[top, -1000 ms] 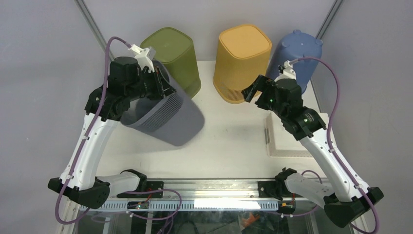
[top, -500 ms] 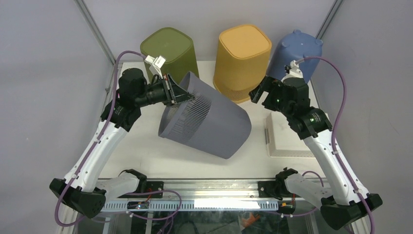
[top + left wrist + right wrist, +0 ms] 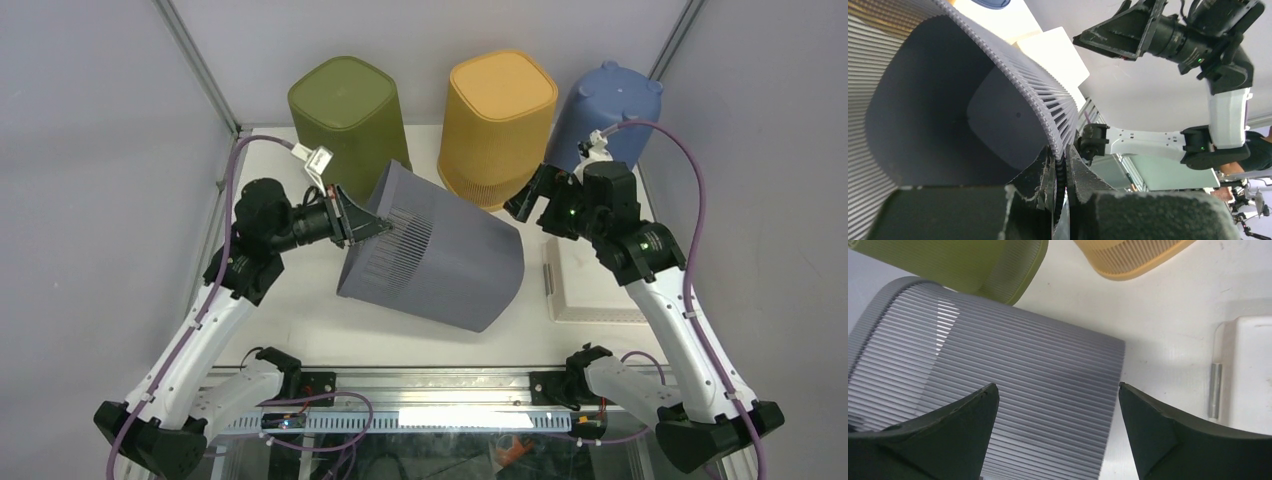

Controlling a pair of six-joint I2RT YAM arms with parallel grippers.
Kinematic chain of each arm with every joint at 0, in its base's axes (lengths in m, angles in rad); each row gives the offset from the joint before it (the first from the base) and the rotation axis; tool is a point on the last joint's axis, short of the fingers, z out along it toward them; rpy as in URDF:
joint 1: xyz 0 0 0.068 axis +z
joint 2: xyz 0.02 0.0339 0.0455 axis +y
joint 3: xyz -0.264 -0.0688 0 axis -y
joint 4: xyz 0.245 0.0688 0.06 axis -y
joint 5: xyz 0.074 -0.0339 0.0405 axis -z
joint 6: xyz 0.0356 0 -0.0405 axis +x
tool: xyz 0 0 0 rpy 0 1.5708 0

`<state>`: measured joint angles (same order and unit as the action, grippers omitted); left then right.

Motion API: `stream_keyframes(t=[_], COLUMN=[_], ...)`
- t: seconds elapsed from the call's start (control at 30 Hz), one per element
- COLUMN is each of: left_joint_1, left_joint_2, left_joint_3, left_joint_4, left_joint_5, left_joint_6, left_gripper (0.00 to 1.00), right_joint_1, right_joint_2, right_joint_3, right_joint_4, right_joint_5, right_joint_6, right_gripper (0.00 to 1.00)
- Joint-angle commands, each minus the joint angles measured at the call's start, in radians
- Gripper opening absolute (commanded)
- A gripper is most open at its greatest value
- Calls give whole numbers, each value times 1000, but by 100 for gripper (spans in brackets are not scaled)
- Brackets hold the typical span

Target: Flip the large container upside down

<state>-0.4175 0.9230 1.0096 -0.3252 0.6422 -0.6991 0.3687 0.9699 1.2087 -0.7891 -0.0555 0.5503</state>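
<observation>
The large container (image 3: 440,260) is a grey ribbed bin, tipped on its side at the table's middle, mouth to the left and base to the right. My left gripper (image 3: 365,222) is shut on its rim; in the left wrist view the fingers (image 3: 1060,155) pinch the rim edge beside the container's dark inside (image 3: 948,100). My right gripper (image 3: 522,197) hangs open above the base end. The right wrist view shows its wide-apart fingers (image 3: 1057,385) over the ribbed wall (image 3: 1023,370), not touching it.
Three bins stand upside down along the back: green (image 3: 350,110), yellow (image 3: 497,115) and blue (image 3: 612,110). A white tray (image 3: 590,290) lies on the right of the table, close to the container's base. Frame posts rise at the back corners.
The left arm has swung the grey container from the left to the middle and tipped it further over, base now pointing right. The right gripper has shifted slightly to the front.
</observation>
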Motion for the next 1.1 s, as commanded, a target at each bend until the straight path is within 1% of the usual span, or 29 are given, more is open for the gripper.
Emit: stream_keyframes(t=[0.0, 0.1, 0.3, 0.33, 0.37, 0.43, 0.47, 0.5, 0.53, 0.73, 0.87, 0.97, 1.07], left_joint_1=[0, 0, -1, -2, -2, -1, -2, -2, -2, -2, -2, -2, -2], left_joint_2=[-1, -2, 30, 32, 30, 25, 24, 24, 23, 39, 57, 74, 95], left_joint_3=[-126, -169, -238, -243, -246, -239, -226, -209, -187, -35, 15, 37, 64], left_joint_4=[-64, -104, -129, -130, -131, -149, -164, -181, -198, -286, -298, -299, -299], left_joint_5=[-16, -67, -101, -109, -116, -139, -158, -171, -184, -240, -227, -240, -295], left_joint_6=[118, 170, 198, 198, 197, 204, 209, 216, 226, 266, 270, 275, 285], left_gripper=[0, 0, 0, 7, 18, 48, 59, 67, 71, 71, 71, 71, 70], right_joint_1=[-10, -10, -10, -9, -10, -10, -10, -10, -10, -9, -10, -10, -10], right_joint_2=[-15, -33, -64, -73, -80, -95, -99, -104, -108, -135, -145, -170, -207], right_joint_3=[-29, -85, -120, -126, -130, -133, -133, -133, -132, -76, -26, -46, -107], right_joint_4=[3, 0, -73, -77, -79, -83, -84, -88, -94, -154, -234, -259, -242], right_joint_5=[-102, -149, -118, -112, -106, -102, -100, -98, -92, 1, 97, 119, 85], right_joint_6=[60, 84, 75, 77, 81, 88, 91, 95, 95, 70, 60, 73, 111], right_gripper=[94, 94, 94, 94, 94, 94, 94, 94, 94, 94, 94, 93, 89])
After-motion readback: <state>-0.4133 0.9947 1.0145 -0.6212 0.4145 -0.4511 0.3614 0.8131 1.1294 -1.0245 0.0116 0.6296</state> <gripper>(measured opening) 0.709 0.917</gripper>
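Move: Some 9 cm to the right of the left hand, 2 cm ahead and 16 cm below it, is the middle of the tilted grey container, whose rim that hand still pinches. From the right hand the container's middle lies about 16 cm left, 3 cm back and 13 cm down. The upturned green container stands 22 cm ahead and 8 cm left of the left hand; the yellow one is 18 cm ahead and 6 cm left of the right hand. Lowering the grey container's rim about 10 cm, the left hand then spreads its fingers wide and lets go, sinks another 3 cm, and rises some 5 cm clear while drifting left, its fingers dipping about 20 degrees. Meanwhile the right hand, still wide open, comes back some 6 cm, down and lastly right, towards the container's closed end; contact there can't be seen. ##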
